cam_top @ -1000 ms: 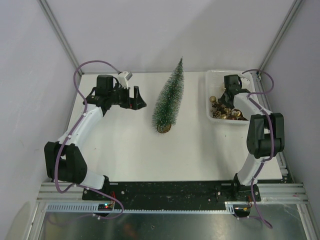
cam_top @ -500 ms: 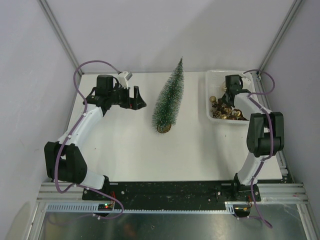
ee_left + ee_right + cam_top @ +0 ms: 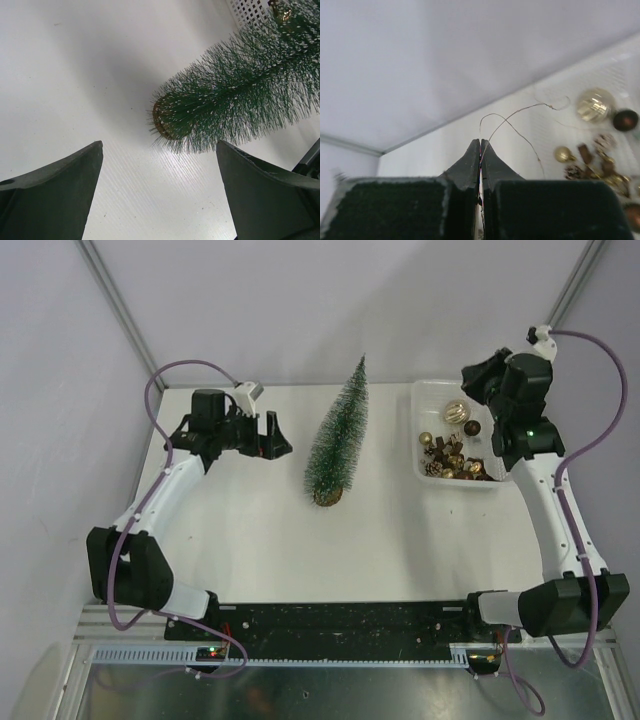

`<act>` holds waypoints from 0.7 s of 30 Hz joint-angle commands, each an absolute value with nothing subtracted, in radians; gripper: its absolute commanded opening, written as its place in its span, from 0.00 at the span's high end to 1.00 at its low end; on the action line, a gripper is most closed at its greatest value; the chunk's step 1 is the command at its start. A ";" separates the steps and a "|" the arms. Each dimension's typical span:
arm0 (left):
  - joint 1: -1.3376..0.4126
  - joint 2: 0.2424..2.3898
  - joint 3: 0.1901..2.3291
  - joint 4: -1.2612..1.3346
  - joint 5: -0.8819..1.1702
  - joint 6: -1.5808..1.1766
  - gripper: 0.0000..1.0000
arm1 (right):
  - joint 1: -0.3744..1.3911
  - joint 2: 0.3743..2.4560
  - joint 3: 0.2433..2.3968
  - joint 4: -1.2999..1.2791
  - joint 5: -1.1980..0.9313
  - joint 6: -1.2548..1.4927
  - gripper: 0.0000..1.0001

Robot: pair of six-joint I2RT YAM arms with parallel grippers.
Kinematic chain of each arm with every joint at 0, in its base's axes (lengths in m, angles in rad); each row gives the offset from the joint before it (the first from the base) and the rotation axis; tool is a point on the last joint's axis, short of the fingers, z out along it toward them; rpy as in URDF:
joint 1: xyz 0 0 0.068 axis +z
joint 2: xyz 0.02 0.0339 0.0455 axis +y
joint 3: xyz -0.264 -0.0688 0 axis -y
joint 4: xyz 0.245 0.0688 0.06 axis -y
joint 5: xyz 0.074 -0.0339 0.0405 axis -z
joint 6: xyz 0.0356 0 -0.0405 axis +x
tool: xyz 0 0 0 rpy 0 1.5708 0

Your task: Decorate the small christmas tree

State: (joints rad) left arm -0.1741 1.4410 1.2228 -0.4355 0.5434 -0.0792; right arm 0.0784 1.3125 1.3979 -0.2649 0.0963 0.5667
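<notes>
The small christmas tree stands upright mid-table on its round tan base; the left wrist view shows its bristles and base ahead. My left gripper hovers to its left, open and empty. My right gripper is raised over the white mesh basket. It is shut on a thin wire that loops toward a large gold ball. That ball lies in the basket.
The basket holds several small gold ornaments, pine cones and a dark ball at the table's back right. Grey walls close in the back and sides. The arm bases sit on the black rail at the near edge.
My right gripper has shut on the thin wire and risen out of the basket toward the back right, its arm stretching up. The left arm and the tree have not moved.
</notes>
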 commanded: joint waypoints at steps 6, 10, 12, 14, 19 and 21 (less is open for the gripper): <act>-0.168 1.367 1.233 -0.413 0.532 -0.081 0.00 | 0.263 1.322 1.696 -0.328 -0.044 0.436 1.00; -0.167 1.352 1.241 -0.414 0.533 -0.081 0.00 | 0.328 1.330 1.822 -0.365 -0.047 0.393 1.00; -0.167 1.346 1.257 -0.414 0.539 -0.082 0.00 | 0.355 1.326 1.874 -0.372 -0.054 0.375 1.00; -0.167 1.338 1.288 -0.414 0.558 -0.088 0.00 | 0.380 1.317 1.917 -0.368 -0.067 0.353 1.00; -0.182 1.354 1.449 -0.412 0.628 -0.101 0.00 | 0.421 1.325 2.061 -0.414 -0.100 0.305 1.00; -0.226 1.368 1.538 -0.411 0.651 -0.087 0.00 | 0.423 1.335 2.109 -0.441 -0.123 0.303 1.00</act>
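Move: The tree I'm decorating stands with its middle about 29 cm to the left of my right hand, some 4 cm nearer my base and roughly 18 cm below. The basket is about 7 cm ahead, 2 cm right and 34 cm down; inside it the big gold ball lies 14 cm ahead and 2 cm right, the ornament pile 3 cm ahead. From my left hand the tree's middle is about 16 cm right, 2 cm farther out and nearly level. Still pinching the thin gold thread in my shut right fingers, I lift that hand about 23 cm farther above the basket, swinging it left to the tree's side and drawing back towards my base, while the wrist yaws left and the fingertips tip up, each nearly 30 degrees. My wide-open left hand rises too, some 7 cm beside the tree, mostly at the end. ##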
